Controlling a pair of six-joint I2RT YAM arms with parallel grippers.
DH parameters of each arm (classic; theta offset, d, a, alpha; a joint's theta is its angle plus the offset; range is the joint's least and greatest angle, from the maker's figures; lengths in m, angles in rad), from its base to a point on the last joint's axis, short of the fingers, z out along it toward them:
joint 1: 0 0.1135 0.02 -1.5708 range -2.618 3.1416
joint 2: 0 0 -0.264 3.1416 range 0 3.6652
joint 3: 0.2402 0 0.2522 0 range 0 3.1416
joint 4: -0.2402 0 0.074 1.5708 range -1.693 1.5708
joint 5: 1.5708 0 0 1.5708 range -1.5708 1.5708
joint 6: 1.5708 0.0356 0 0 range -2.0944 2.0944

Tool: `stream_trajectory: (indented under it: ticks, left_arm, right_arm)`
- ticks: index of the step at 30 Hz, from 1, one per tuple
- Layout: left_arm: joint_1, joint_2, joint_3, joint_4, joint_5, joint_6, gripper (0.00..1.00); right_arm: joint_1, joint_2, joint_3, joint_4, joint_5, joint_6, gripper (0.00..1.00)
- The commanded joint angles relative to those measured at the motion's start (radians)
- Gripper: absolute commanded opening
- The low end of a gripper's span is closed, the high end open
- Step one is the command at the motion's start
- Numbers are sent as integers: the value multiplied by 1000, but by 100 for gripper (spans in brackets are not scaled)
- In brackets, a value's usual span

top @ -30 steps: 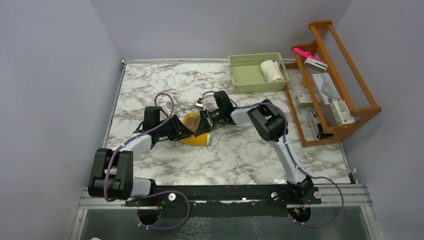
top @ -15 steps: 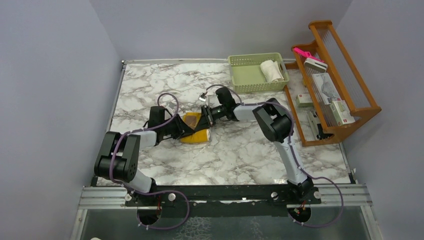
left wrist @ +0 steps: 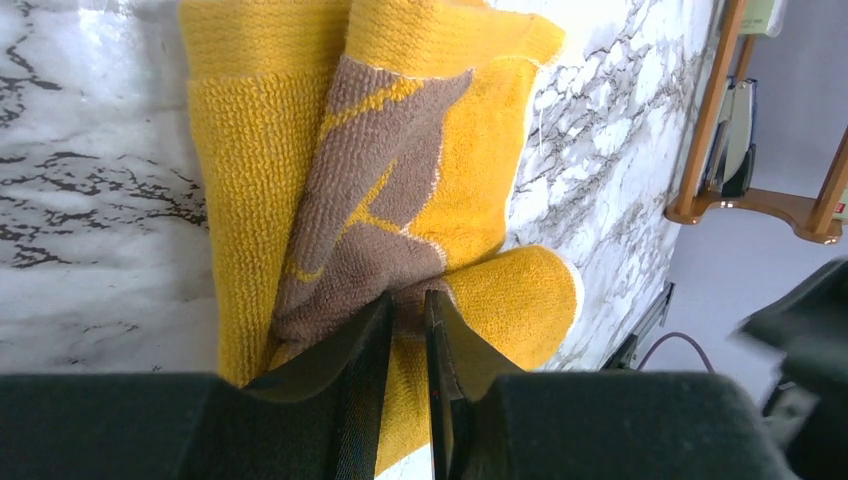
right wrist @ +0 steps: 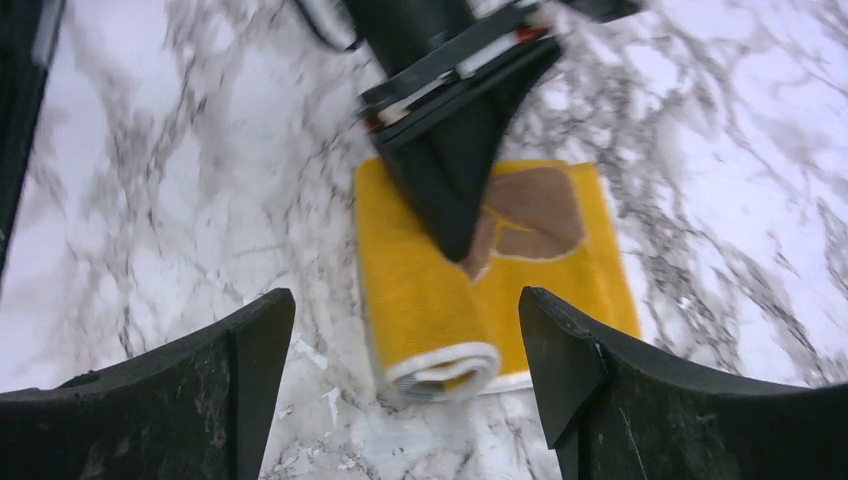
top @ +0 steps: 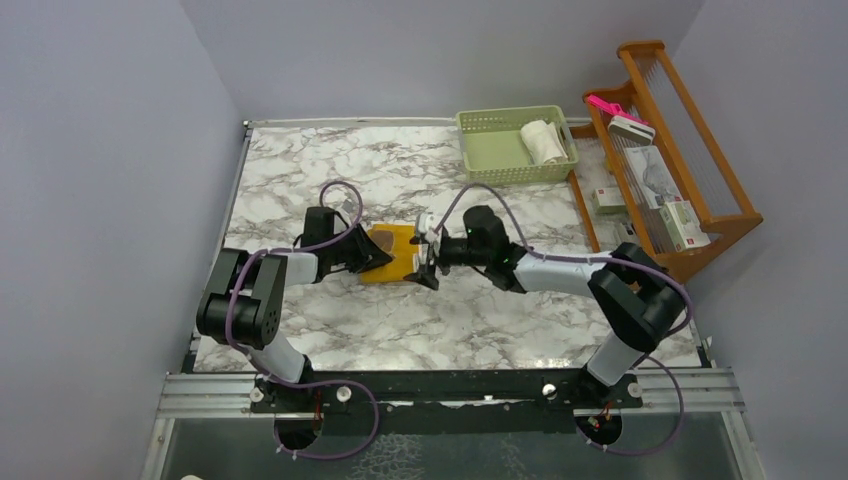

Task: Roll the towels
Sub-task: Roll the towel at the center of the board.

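Observation:
The mustard-yellow towel [top: 390,262] with its brown bear print lies mid-table, part rolled; the roll [right wrist: 432,300] runs along its near side. My left gripper [left wrist: 408,296] reaches in from the left and is shut on a fold of the brown-printed cloth [left wrist: 380,190] beside the roll. My right gripper [right wrist: 405,305] stands open just right of the towel, its fingers [right wrist: 560,350] either side of the roll's white-edged end without touching it. In the top view the right gripper [top: 427,262] is at the towel's right edge. The cream-white towel [top: 543,141] lies rolled in the green basket [top: 483,168].
The pale green basket stands at the back right of the marble table [top: 480,310]. A wooden rack [top: 690,160] with boxes and a pink brush [top: 606,104] lines the right edge. Grey walls close in the left and the back.
My right gripper has let go of the yellow towel, opened wide and drawn back to the right. The left gripper stays pinched on the cloth, its arm lowered a little.

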Motion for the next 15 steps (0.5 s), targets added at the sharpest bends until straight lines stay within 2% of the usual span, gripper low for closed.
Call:
stream_trajectory:
  ticks: [1,12,15]
  left_arm:
    - [-6,53,1,-99,-88,58,23]
    - [-8,65,21,-131,-84,71,23]
    - [-8,74,24,-131,-82,73,23]
  right_arm:
    - [75,68,-73,100,85,-377,84]
    - [115,206,38,54,105,-535,83]
    - [116,238,77,20,101,-541,75]
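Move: The towel's roll, its near folded part, has its middle about 5 cm left of the right hand, 1 cm back and some 9 cm below. The left fingertips pressing there are about 6 cm left of the right hand, 1 cm ahead and 8 cm below; the flat rest of the towel centres 5 cm ahead, 5 cm left and 10 cm below. From the left hand, the roll's middle lies roughly 2 cm back, 1 cm right, at its level. The left fingers stay tucked into the crease, still holding the towel down, while the right hand drops about 7 cm over the roll's right end. It swings back 3 cm, then comes forward again and about 2.5 cm left, rolling some 25 degrees with its forward side rising. Its wide-open fingers end on either side of the roll; contact can't be made out. ##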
